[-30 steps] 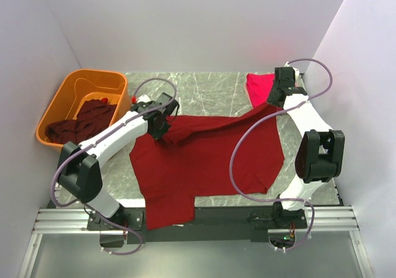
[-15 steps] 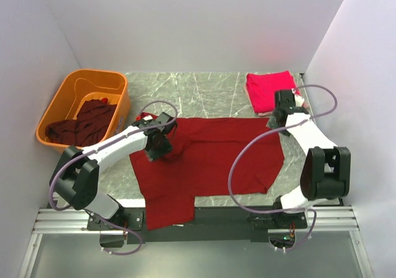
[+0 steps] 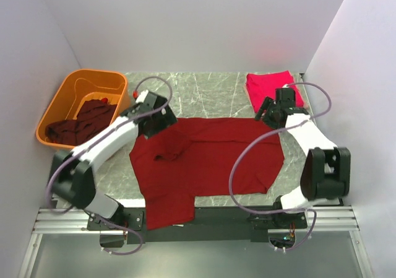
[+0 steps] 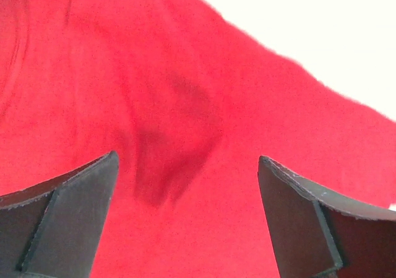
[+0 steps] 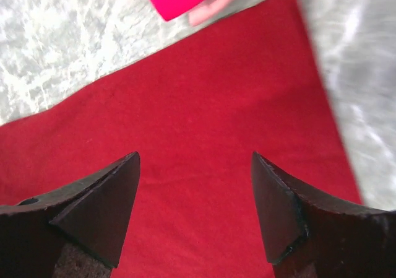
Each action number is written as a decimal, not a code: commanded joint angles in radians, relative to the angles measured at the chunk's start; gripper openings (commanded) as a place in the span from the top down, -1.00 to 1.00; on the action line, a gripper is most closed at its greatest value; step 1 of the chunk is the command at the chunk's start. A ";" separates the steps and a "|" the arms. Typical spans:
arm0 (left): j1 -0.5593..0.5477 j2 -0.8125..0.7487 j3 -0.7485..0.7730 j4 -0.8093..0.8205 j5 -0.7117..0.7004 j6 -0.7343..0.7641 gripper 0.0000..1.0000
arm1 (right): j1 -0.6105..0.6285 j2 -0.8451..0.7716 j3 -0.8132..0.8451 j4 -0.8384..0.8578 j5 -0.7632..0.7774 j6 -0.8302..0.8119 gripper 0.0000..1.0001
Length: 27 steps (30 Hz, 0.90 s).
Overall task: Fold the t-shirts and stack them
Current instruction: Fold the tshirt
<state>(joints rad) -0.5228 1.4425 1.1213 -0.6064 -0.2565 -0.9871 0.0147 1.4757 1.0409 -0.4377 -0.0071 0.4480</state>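
Observation:
A dark red t-shirt lies spread nearly flat on the marble table, with a small wrinkle near its upper left corner. My left gripper hovers over that corner, open; in the left wrist view its jaws stand wide above the red t-shirt cloth with nothing between them. My right gripper sits open over the shirt's upper right corner, also holding nothing. A folded crimson-pink t-shirt lies just behind it.
An orange tub at the back left holds crumpled dark maroon t-shirts. White walls close in the table on three sides. The spread shirt's lower part hangs over the near table edge.
Both grippers have opened and let go of the red shirt, whose far edge now lies flat. The right gripper came nearer from the back corner; the left one dipped and rose again.

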 commanded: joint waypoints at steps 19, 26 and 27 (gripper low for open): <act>0.233 0.590 0.279 0.183 0.100 0.217 -0.99 | 0.008 0.429 0.234 -0.001 -0.051 -0.045 -0.57; 0.265 0.622 0.330 0.194 0.125 0.260 -0.99 | 0.005 0.544 0.378 -0.070 0.048 -0.063 -0.57; 0.267 0.633 0.347 0.195 0.129 0.266 -0.99 | 0.005 0.554 0.402 -0.073 0.056 -0.066 -0.57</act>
<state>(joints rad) -0.2741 2.0216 1.4338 -0.4217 -0.1375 -0.7704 0.0181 1.9903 1.3838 -0.4709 -0.0189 0.4065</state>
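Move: The far edge of the dark-red t-shirt, at its left end, lies about 9 cm ahead of my left hand, 2 cm to its left and 11 cm below; a rumpled fold is some 9 cm back and 2 cm to the right, and the orange bin about 30 cm left and 7 cm ahead. My right hand has that edge's right end about 5 cm ahead, straight in line, 9 cm down, with the pink folded shirt 13 cm ahead and 3 cm right. I bring both open hands down on the far part of the dark-red t-shirt, the left swooping some 10 cm down and forward, the right about 8 cm nearly straight down while its fingers tip about 10 degrees steeper. Then, staying low with fingers still open, I press on the cloth and slide both hands roughly 5 cm forward, the right towards the pink folded shirt. ##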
